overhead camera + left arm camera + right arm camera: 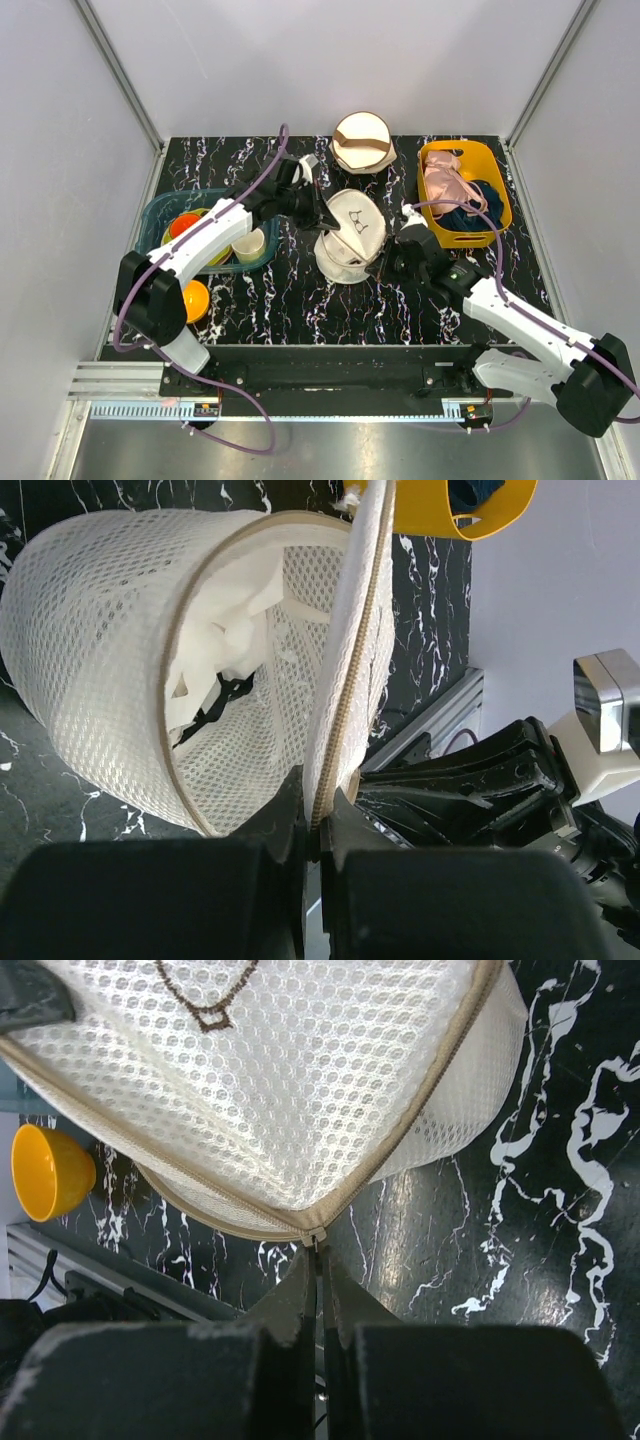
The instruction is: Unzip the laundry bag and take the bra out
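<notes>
The laundry bag [350, 238], a round white mesh clamshell, lies mid-table and gapes open. Its lid, with the small bra drawing [360, 220], stands raised over the lower half. My left gripper [322, 214] is shut on the lid's zipper edge [345, 680], which runs up from between the fingertips of the left gripper [320, 805]. Inside the open bag [110, 630], soft white fabric of the bra [235, 630] shows, with a thin dark strip beside it. My right gripper [320, 1260] is shut on the zipper pull [316, 1236] at the laundry bag's [280, 1080] near corner; seen from above, the right gripper [383, 262] is at the bag's right side.
A cream round bag with a brown band [363, 142] lies behind. A yellow basket [497, 185] at the right holds pink and navy garments. A teal bin [155, 215] with bowls and a cup is on the left, an orange bowl [195, 298] near it.
</notes>
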Robot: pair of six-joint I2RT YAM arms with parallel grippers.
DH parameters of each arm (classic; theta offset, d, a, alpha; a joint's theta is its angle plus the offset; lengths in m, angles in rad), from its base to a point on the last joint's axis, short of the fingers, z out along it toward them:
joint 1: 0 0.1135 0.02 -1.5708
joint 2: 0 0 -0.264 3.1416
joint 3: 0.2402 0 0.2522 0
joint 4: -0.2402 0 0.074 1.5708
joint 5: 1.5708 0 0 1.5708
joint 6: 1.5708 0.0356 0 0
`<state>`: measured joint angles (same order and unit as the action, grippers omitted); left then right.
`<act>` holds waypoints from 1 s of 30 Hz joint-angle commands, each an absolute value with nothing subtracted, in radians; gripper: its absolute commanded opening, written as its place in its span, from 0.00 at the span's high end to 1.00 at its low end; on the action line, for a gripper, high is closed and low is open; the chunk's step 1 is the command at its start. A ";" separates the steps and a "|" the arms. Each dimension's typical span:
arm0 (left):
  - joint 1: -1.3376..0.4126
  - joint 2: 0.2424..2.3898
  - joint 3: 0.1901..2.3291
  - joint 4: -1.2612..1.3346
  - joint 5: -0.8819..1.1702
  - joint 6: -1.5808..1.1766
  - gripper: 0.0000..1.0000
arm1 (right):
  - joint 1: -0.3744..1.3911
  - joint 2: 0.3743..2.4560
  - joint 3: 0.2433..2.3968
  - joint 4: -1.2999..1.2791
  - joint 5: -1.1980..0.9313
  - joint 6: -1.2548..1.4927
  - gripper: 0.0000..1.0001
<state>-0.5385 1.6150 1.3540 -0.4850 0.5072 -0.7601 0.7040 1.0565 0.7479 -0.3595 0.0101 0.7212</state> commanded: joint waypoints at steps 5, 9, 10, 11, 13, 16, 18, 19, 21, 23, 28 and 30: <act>-0.471 1.575 1.413 -0.514 0.388 -0.644 1.00 | 0.655 0.997 0.723 -0.566 0.169 0.677 1.00; -0.468 1.582 1.405 -0.511 0.419 -0.646 1.00 | 0.635 0.994 0.738 -0.595 0.150 0.664 1.00; -0.471 1.582 1.405 -0.502 0.428 -0.649 1.00 | 0.637 0.999 0.753 -0.595 0.141 0.652 0.92; -0.472 1.577 1.407 -0.500 0.434 -0.655 1.00 | 0.635 1.005 0.764 -0.597 0.112 0.647 0.82; -0.485 1.571 1.411 -0.499 0.433 -0.655 1.00 | 0.637 1.019 0.807 -0.609 0.088 0.620 0.44; -0.497 1.569 1.413 -0.494 0.429 -0.646 1.00 | 0.637 1.029 0.888 -0.673 0.129 0.595 0.32; -0.503 1.575 1.407 -0.489 0.436 -0.640 1.00 | 0.637 1.014 0.925 -0.707 0.175 0.585 0.29; -0.511 1.577 1.405 -0.488 0.442 -0.637 1.00 | 0.635 1.005 0.954 -0.715 0.187 0.580 0.28; -0.526 1.577 1.417 -0.485 0.440 -0.624 1.00 | 0.635 0.974 0.980 -0.735 0.236 0.583 0.26; -0.560 1.572 1.449 -0.489 0.423 -0.603 1.00 | 0.635 0.936 1.008 -0.750 0.302 0.594 0.25; -0.704 1.586 1.592 -0.596 0.301 -0.476 1.00 | 0.634 0.830 1.031 -0.813 0.539 0.679 0.25; -0.780 1.589 1.629 -0.615 0.261 -0.416 1.00 | 0.634 0.764 1.019 -0.819 0.641 0.704 0.24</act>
<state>-0.6575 1.6131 1.5009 -0.5987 0.3592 -0.5594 0.6395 0.8577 0.9993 -0.7559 0.3767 0.6350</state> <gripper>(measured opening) 0.027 0.755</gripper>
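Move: Pinched in the right fingers is the zipper end at the lid's near right edge. The laundry bag's open body lies about 10 cm ahead of that hand, 6 cm to its left and 6 cm lower; the yellow basket is some 25 cm ahead and 22 cm right. From the left hand, still gripping the lid's left edge, the bag body is roughly level fore and aft, 4 cm right and 12 cm below; the tan-topped pouch is 24 cm ahead and 7 cm right. Letting go of the zipper end, the right hand first draws it a couple of centimetres right, opens to about three quarters and dips slightly, then backs off from the bag, about 10 cm to the right overall and 9 cm up, swinging some 20 degrees clockwise. The left hand keeps its pinch on the lid edge, drifts a little forward-left, then pulls back, right and up by a few centimetres, tilting about 15 degrees. ##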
